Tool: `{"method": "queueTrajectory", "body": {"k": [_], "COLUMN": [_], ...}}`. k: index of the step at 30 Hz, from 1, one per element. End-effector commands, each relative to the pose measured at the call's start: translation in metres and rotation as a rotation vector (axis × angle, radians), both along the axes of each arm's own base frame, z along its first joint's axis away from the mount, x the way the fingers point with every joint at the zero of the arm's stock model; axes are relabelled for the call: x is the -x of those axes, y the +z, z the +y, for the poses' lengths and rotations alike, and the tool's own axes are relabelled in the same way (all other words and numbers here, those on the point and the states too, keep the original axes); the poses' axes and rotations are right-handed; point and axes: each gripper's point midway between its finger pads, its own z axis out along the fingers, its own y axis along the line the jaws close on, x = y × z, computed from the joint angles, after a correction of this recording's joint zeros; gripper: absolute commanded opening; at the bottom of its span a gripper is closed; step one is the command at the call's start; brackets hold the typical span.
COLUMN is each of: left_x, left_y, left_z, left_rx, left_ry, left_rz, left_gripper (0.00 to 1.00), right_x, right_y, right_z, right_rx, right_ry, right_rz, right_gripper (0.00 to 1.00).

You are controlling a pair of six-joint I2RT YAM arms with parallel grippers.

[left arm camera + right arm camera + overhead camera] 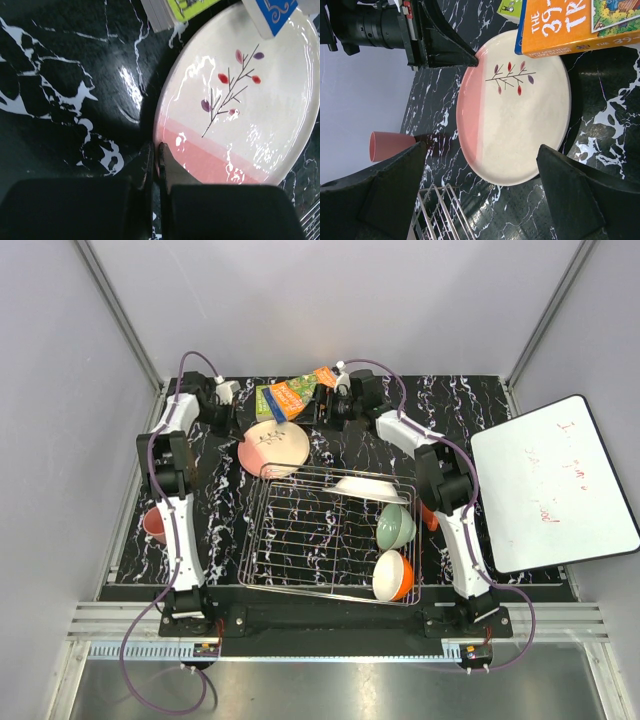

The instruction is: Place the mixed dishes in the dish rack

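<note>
The pink-and-cream plate [273, 448] lies flat on the black marble table just behind the dish rack [262, 540]. My left gripper [157, 156] is shut on the plate's [240, 115] pink rim at its left edge, one finger over the rim and one beside it. My right gripper [482, 150] hangs open above the plate [520, 120], near its right side, holding nothing. In the rack stand a white plate [372, 487], a pale green bowl [396, 527] and an orange bowl [392, 575]. A pink cup [154, 524] lies at the far left. An orange-red mug [430, 517] peeks from behind the right arm.
Colourful books [295, 395] lie behind the plate, and one corner overlaps its far edge [560, 30]. A whiteboard [550, 500] rests at the right. The rack's wire corner [440, 210] is close to the plate's near edge.
</note>
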Motion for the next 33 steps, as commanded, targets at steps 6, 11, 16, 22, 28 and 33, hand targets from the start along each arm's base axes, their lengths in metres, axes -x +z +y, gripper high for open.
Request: {"method": "queueTrajectory", "body": {"k": [6, 11, 16, 22, 28, 33], "left_x": [0.035, 0.044, 0.039, 0.029, 0.022, 0.026], "left_y": [0.020, 0.024, 0.027, 0.048, 0.095, 0.124], "left_z": [0.020, 0.034, 0.035, 0.020, 0.000, -0.017], "left_rx": [-0.083, -0.127, -0.104, -0.020, 0.039, 0.066], "left_ry": [-0.087, -0.081, -0.058, -0.043, -0.071, -0.113], "left_rz": [-0.011, -0.012, -0.013, -0.048, -0.146, -0.204], "left_gripper": [0.00, 0.00, 0.00, 0.00, 0.00, 0.00], "right_x": [-0.008, -0.006, 0.002, 0.015, 0.015, 0.015], "right_y": [-0.010, -0.032, -0.046, -0.051, -0.044, -0.043], "right_z": [0.005, 0.009, 0.019, 0.034, 0.038, 0.040], "right_rx": [-0.017, -0.013, 0.013, 0.028, 0.014, 0.003], "right_ry": [0.034, 0.049, 0.096, 0.176, 0.199, 0.219], "right_rz": [0.019, 0.059, 0.087, 0.104, 0.084, 0.077], "right_gripper": [1.00, 1.00, 1.00, 1.00, 1.00, 1.00]}}
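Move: I already hold the pink-and-white plate by its left rim in my left hand; its middle is about 9 cm to the right and 3 cm back. The dish rack's middle lies some 24 cm right and 26 cm back. The blue box overlapping the plate's far side is about 9 cm ahead, 8 cm right. From my right hand the plate is some 12 cm left, 10 cm back and 11 cm below, and the orange box 6 cm ahead, 6 cm left. Keeping the plate's rim pinched, my left hand pulls back about 5 cm and a little left, away from the boxes, then lifts some 3 cm while easing slightly forward and right. My open right hand sinks about 6 cm beside the plate, then edges some 3 cm left and a little back towards its right side, turning about 10 degrees counter-clockwise without gripping. ##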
